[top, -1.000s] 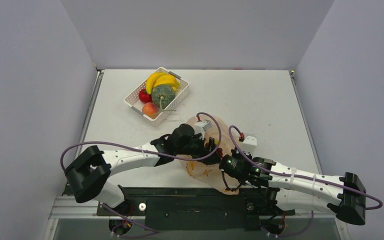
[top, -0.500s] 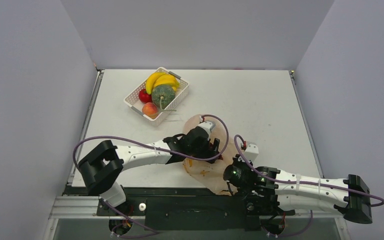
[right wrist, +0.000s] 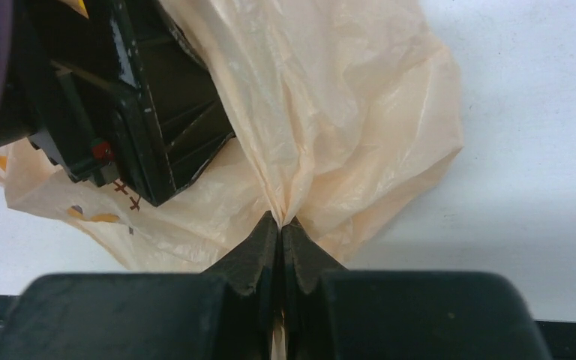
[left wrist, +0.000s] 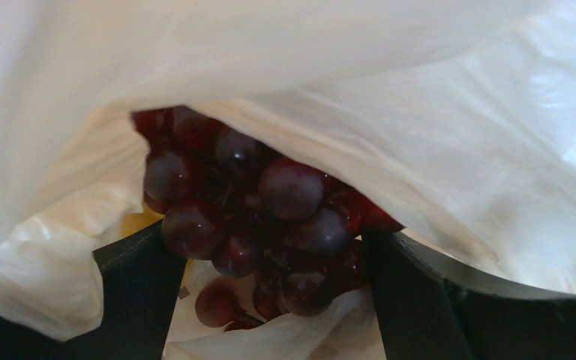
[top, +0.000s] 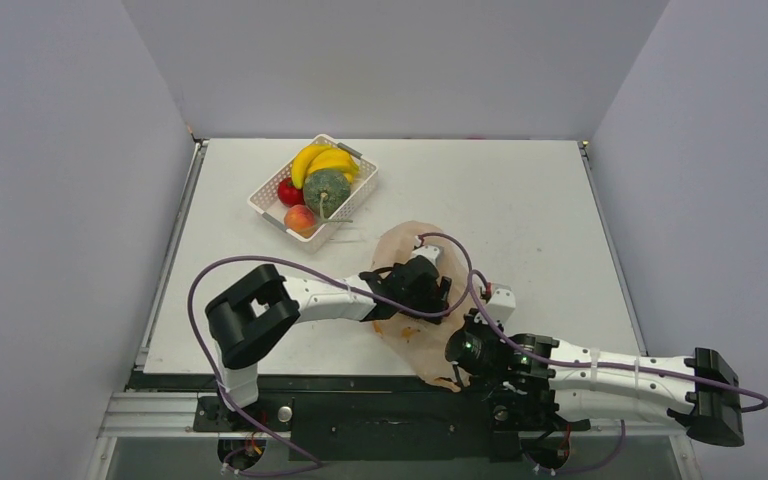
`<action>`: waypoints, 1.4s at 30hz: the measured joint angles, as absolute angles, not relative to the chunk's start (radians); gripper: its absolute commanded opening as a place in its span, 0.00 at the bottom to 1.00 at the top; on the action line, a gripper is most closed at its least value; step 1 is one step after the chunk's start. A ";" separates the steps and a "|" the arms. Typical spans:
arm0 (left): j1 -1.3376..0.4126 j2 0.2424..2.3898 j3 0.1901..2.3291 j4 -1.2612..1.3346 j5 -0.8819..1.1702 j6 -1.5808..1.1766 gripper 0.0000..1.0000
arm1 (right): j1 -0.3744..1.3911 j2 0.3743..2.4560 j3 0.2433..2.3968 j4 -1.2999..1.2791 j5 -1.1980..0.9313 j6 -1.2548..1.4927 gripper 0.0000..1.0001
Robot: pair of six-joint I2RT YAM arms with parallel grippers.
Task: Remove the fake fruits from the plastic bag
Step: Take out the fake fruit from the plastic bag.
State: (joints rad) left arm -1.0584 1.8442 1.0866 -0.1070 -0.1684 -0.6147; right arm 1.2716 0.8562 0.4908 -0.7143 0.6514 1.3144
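Observation:
The pale-orange plastic bag (top: 400, 245) lies crumpled at the table's near middle. My left gripper (top: 440, 292) reaches into its mouth. In the left wrist view a dark purple grape bunch (left wrist: 270, 217) sits inside the bag (left wrist: 345, 75), between the wide-apart fingers of my left gripper (left wrist: 274, 300), which is open. My right gripper (right wrist: 280, 225) is shut on a gathered fold of the bag (right wrist: 345, 112) at its near end (top: 455, 372). The yellow bananas (top: 325, 160), green melon (top: 327, 190) and red apple (top: 289, 191) lie in the white basket (top: 268, 186).
An orange-pink peach (top: 300, 218) also lies in the basket, at the far left of the table. The left gripper's black body (right wrist: 120, 97) shows close above the right fingers. The table's near edge runs just behind the right gripper.
The left arm has pushed down into the bag and its jaws have widened slightly. The right gripper drew back toward the near edge with the bag fold, then held still.

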 measured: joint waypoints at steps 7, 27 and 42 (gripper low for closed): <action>-1.053 1.861 1.099 -0.078 -0.121 -0.638 0.29 | 1.272 0.894 0.464 -0.690 0.651 1.315 0.00; -0.855 1.561 0.916 0.154 0.300 -0.838 0.00 | 1.242 0.984 0.437 -0.586 0.646 1.301 0.00; -0.713 1.570 0.630 0.859 0.603 -1.329 0.00 | 1.004 0.930 0.438 -0.553 0.633 1.133 0.00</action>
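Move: The grapes lie in the open bag between and just beyond the left hand's parted fingers, about 2 cm ahead, 2 cm right and 1 cm lower. The bag's middle is level with this hand and some 4 cm left; the fruit basket's middle is some 22 cm ahead and 25 cm left. From the right hand, already pinching the bag's edge, the grapes are roughly 10 cm ahead, 5 cm left and 4 cm below. Left hand pinches grapes and rises about 16 cm, rolling some 60 degrees; right hand lowers bag edge, then forward-right. ##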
